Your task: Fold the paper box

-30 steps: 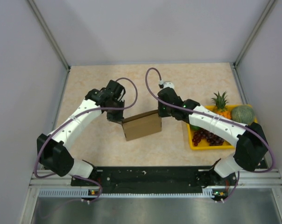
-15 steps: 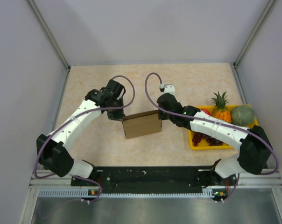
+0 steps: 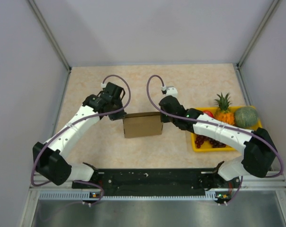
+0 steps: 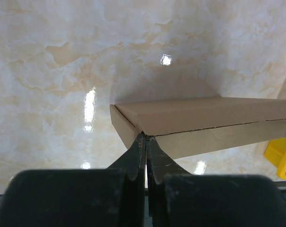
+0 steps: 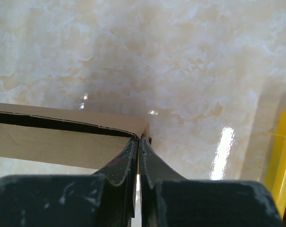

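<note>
The paper box (image 3: 143, 125), plain brown cardboard, is raised above the marble tabletop between both arms. My left gripper (image 3: 120, 115) is shut at the box's left end. In the left wrist view its tips (image 4: 145, 135) touch the corner seam where the top flap meets the front wall of the box (image 4: 204, 113). My right gripper (image 3: 163, 115) is shut at the right end. In the right wrist view its tips (image 5: 138, 138) meet the box's (image 5: 53, 142) right corner, beside a dark slit under the top flap. No cardboard shows between either pair of fingers.
A yellow fruit tray (image 3: 195, 145) sits at the right, under the right forearm. It holds a pineapple (image 3: 223, 105), a melon (image 3: 246, 116) and dark grapes (image 3: 210, 139). Its rim shows in both wrist views (image 4: 280, 156) (image 5: 282, 156). Grey walls enclose the table on three sides.
The box has turned from tilted to square with the table's front edge. The left gripper moved away from the front, the right gripper shifted slightly, and both stayed at the box's ends.
</note>
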{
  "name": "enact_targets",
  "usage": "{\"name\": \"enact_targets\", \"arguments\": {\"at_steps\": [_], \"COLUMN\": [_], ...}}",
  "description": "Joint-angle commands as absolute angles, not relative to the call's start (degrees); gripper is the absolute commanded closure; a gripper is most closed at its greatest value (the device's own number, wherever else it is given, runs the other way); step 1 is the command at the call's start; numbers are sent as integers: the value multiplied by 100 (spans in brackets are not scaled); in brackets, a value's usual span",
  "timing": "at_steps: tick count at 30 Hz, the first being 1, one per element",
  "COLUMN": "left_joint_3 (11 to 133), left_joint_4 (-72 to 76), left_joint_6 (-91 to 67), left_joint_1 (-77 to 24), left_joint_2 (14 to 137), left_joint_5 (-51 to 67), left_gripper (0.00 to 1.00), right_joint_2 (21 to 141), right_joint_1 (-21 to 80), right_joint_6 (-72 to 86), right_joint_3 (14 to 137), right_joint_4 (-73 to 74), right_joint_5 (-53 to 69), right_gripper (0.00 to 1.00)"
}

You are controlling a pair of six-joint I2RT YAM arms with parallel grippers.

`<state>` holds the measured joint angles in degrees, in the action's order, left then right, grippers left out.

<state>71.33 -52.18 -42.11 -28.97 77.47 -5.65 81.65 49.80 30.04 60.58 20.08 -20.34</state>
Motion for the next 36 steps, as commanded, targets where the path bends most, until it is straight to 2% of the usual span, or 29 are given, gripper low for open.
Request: {"name": "enact_targets", "arguments": {"at_steps": [1,10,16,23,31,36], "left_joint_3": [7049,6451,6065,5792,5379,4948], "left_joint_4": [-3920,-3086,-2392,-2995,-3550,-3235], "left_joint_6": [-4816,-4957,-4852,-4501,-3419,-3191], "left_joint_1": [-3041,-2988,-2988,-2988,-2988,-2988], "left_joint_2": [7594,7251,7067,6557,6047,5828], "left_joint_5": [412,641,1326,1063,1626,2021], "left_gripper": [100,100,100,100,100,100], "right_joint_2": [8341,8455,8385,8350,8165,8025], "right_joint_1": [5353,5353,5353,5361,5353,5361], "right_joint_6": [3208,3234,3226,3208,2892,2865], "right_joint_3": [5888,5827,5775,5783,5713,5529], "right_joint_4": [2188,2065,2004,1995,1855,1662], "right_joint_5": [-958,-984,-1072,-1072,-940,-1090], "right_gripper": [100,100,100,100,100,100]}}
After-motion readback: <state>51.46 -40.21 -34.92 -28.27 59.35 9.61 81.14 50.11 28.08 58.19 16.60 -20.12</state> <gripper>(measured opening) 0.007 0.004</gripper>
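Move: The paper box sits between the two nearly shut grippers, each at one end of its upper edge. Its middle lies about 8 cm right of the left hand, 3 cm back and 4 cm below. From the right hand, the box's middle is about 8 cm left, 3 cm back and 3 cm below. The yellow crate's middle is some 33 cm right of the right hand, 5 cm back and 13 cm lower. Keep the left gripper shut on the box's left upper corner, ease it forward about 1 cm, then sweep it back towards the base, to end about 6 cm behind its start and slightly right and lower. As it goes, roll its left side down some 10 degrees and turn the wrist clockwise late on. Keep the right gripper shut and nearly still at the right upper corner, as the pivot. ##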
